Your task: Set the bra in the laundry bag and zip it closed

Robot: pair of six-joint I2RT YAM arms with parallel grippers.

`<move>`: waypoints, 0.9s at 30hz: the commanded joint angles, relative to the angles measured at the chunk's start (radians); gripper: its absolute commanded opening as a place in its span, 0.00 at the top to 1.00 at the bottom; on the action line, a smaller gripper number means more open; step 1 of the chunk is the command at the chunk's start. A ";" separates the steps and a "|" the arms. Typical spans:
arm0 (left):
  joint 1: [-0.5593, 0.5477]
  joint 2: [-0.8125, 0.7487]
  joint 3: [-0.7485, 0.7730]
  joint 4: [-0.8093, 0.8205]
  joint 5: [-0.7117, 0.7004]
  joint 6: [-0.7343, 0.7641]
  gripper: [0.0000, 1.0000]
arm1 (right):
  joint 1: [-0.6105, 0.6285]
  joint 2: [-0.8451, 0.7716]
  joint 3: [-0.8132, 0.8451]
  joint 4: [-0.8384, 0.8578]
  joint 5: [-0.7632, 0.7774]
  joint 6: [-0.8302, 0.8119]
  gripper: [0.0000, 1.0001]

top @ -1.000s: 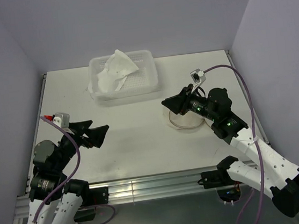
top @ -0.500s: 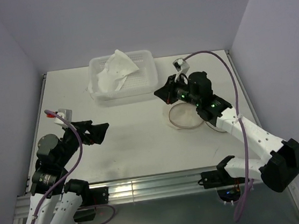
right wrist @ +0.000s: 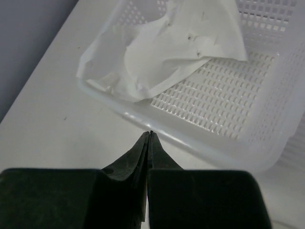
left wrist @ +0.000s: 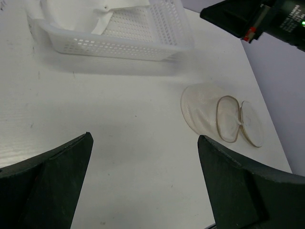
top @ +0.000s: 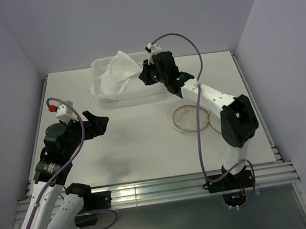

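The white bra [top: 118, 71] lies crumpled in the left half of the white perforated basket [top: 153, 87], one cup pointing up. My right gripper [top: 145, 79] hovers just over the basket's near rim, shut with nothing between its fingers. In the right wrist view the shut tips [right wrist: 150, 134] point at the rim [right wrist: 205, 145], with the bra [right wrist: 162, 47] beyond. The round beige mesh laundry bag [top: 189, 118] lies flat and unzipped on the table, right of centre. My left gripper [top: 101, 126] stands open and empty above the table's left side. Through its wide jaws [left wrist: 144, 138] the bag [left wrist: 202, 112] shows at the right.
The basket [left wrist: 119, 45] stands at the back middle of the white table [top: 140, 143]. Purple walls close in the back and both sides. My right arm stretches diagonally over the laundry bag's right edge. A metal rail runs along the near edge.
My right arm swung from above the laundry bag back and left to the basket's rim, and its jaws shut. My left arm sank and shifted a little, still open.
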 commanded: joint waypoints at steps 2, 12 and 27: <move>0.004 0.022 0.011 0.097 -0.052 -0.096 0.01 | 0.005 0.158 0.172 -0.006 0.092 -0.068 1.00; 0.004 0.109 0.055 0.080 -0.052 -0.020 0.01 | -0.028 0.534 0.627 -0.146 0.234 -0.110 0.44; 0.004 0.129 0.032 0.097 -0.043 0.028 0.01 | -0.074 0.825 0.985 -0.183 0.244 -0.087 0.37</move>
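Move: The bra lies crumpled in the left part of the white basket, about 20 cm ahead of the right hand, 12 cm to its left and 18 cm below. The basket's middle is some 18 cm ahead and 8 cm left of that hand; the mesh laundry bag lies on the table about 13 cm back and 25 cm to its right. From the left hand, the bra is some 40 cm ahead, 3 cm to the right and about 20 cm below. The right hand reaches quickly forward, about 18 cm, and sinks some 11 cm over the basket's near rim towards the right-hand edge of the bra, easing off at the end, while its shut fingers open to over half and the wrist turns about 15 degrees clockwise with its left side dipping a similar amount. The wide-open left hand creeps 2 to 3 cm forward over bare table and about a centimetre down, well short of the basket. ##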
